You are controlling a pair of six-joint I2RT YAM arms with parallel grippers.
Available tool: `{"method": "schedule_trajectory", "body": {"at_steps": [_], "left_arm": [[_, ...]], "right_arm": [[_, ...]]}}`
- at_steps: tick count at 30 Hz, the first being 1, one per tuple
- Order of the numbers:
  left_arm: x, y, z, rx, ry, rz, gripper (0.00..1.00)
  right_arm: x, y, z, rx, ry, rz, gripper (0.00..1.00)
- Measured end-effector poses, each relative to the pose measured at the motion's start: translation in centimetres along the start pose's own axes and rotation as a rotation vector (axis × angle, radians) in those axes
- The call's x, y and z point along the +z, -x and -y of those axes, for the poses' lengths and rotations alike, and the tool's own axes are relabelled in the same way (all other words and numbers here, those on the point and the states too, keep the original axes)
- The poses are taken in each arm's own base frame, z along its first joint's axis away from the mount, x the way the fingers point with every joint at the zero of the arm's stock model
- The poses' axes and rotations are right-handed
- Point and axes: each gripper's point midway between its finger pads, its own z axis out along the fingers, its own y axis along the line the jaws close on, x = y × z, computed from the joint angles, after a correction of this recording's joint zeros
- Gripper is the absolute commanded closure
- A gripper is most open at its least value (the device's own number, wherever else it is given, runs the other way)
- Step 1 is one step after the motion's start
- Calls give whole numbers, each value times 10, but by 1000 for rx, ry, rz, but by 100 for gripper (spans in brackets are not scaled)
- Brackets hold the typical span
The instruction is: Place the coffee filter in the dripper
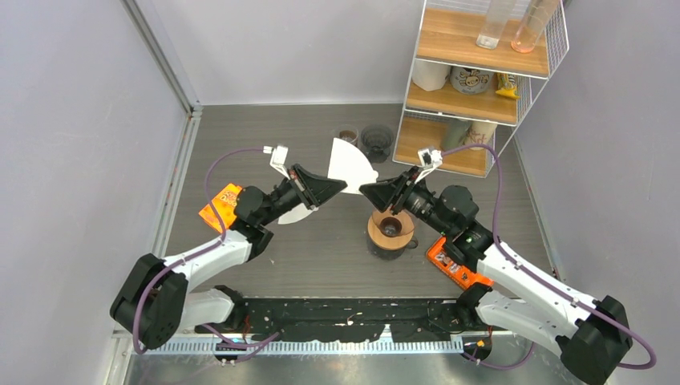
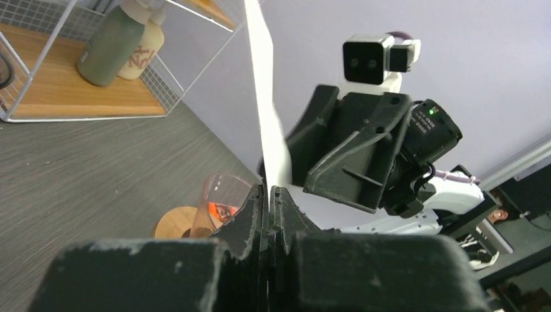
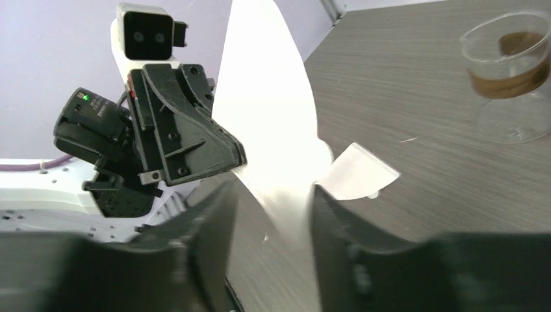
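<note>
The white coffee filter [image 1: 350, 164] hangs in the air between my two grippers, fanned out toward the back. My left gripper [image 1: 341, 189] is shut on its lower edge; in the left wrist view the filter [image 2: 263, 110] rises edge-on from the closed left gripper [image 2: 268, 190]. My right gripper [image 1: 365, 191] faces it tip to tip. In the right wrist view the right gripper [image 3: 269, 195] stands open with the filter [image 3: 269, 117] passing between its fingers. The glass dripper [image 1: 390, 231] with a wooden collar stands on the table just below the right gripper, and shows as the dripper [image 2: 217, 198] past my left fingers.
A second white filter [image 1: 297, 213] lies flat on the table under the left arm. Two small glass vessels [image 1: 365, 140] stand at the back centre. A wire shelf rack [image 1: 473, 80] with bottles and cups fills the back right. Grey walls close in on both sides.
</note>
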Motion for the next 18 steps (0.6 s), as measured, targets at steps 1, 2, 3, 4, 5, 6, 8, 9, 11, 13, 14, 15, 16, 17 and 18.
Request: {"method": "schedule_trajectory", "body": {"at_steps": [1,2,3,4,5,6,8,9,11,13,14,15,16,17,18], "left_arm": [[0,-1,1,9,-4,-7,100],[-1,-3,2,26,-11,-22,100],[-2,-5,4,42,-19,-36,100],[-3,-6,6,60,-27,-52,100],[-3,-8,8,80,-36,-70,100],[-4,-9,11,103,-45,-87,100],[-5,-11,14,144,-57,-118,100],[-6,-13,16,166,-61,-134,100],[-10,-16,17,204,-66,-160,100],[-15,-20,21,246,-79,-188,100],[-18,-22,23,269,-88,-200,100],[-20,-23,24,290,-94,-210,100],[-22,-24,26,306,-100,-218,100],[-24,-25,27,328,-103,-226,100],[-27,-26,27,351,-107,-237,100]], "right_arm": [[-2,0,0,-4,-5,0,19],[-4,1,1,-15,-11,1,7],[-7,3,2,-26,-23,4,2],[-11,4,3,-40,-36,6,3],[-14,6,5,-57,-49,10,4],[-18,7,7,-77,-65,13,4],[-25,10,12,-114,-98,17,4],[-28,12,14,-132,-117,18,4],[-34,16,20,-172,-156,18,4],[-39,20,27,-220,-202,16,4],[-41,21,31,-242,-222,13,4],[-43,22,34,-265,-242,6,5],[-44,22,36,-282,-251,-2,5],[-45,21,38,-302,-260,-15,4],[-46,20,40,-320,-266,-30,5]]}}
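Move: The left hand already pinches the filter, whose middle is about 2 cm right, 2 cm ahead and 4 cm above its fingertips. The dripper it goes to lies roughly 12 cm right, 5 cm back and 14 cm below. From the right hand, its fingers already parting around the filter's other edge, the dripper is about 7 cm right, 5 cm back and 14 cm down, with the glass mug directly under the dripper. The spare filter lies some 13 cm left of the left hand, 6 cm ahead, on the table. The filter's right edge comes free of the right fingers as they spread wide, and that hand backs off about 6 cm to the right, over towards the dripper, tipping its fingers down. The left keeps its pinch on the filter and draws it back some 4.5 cm towards the dripper, rolling about 20 degrees so that the filter's top leans back. ##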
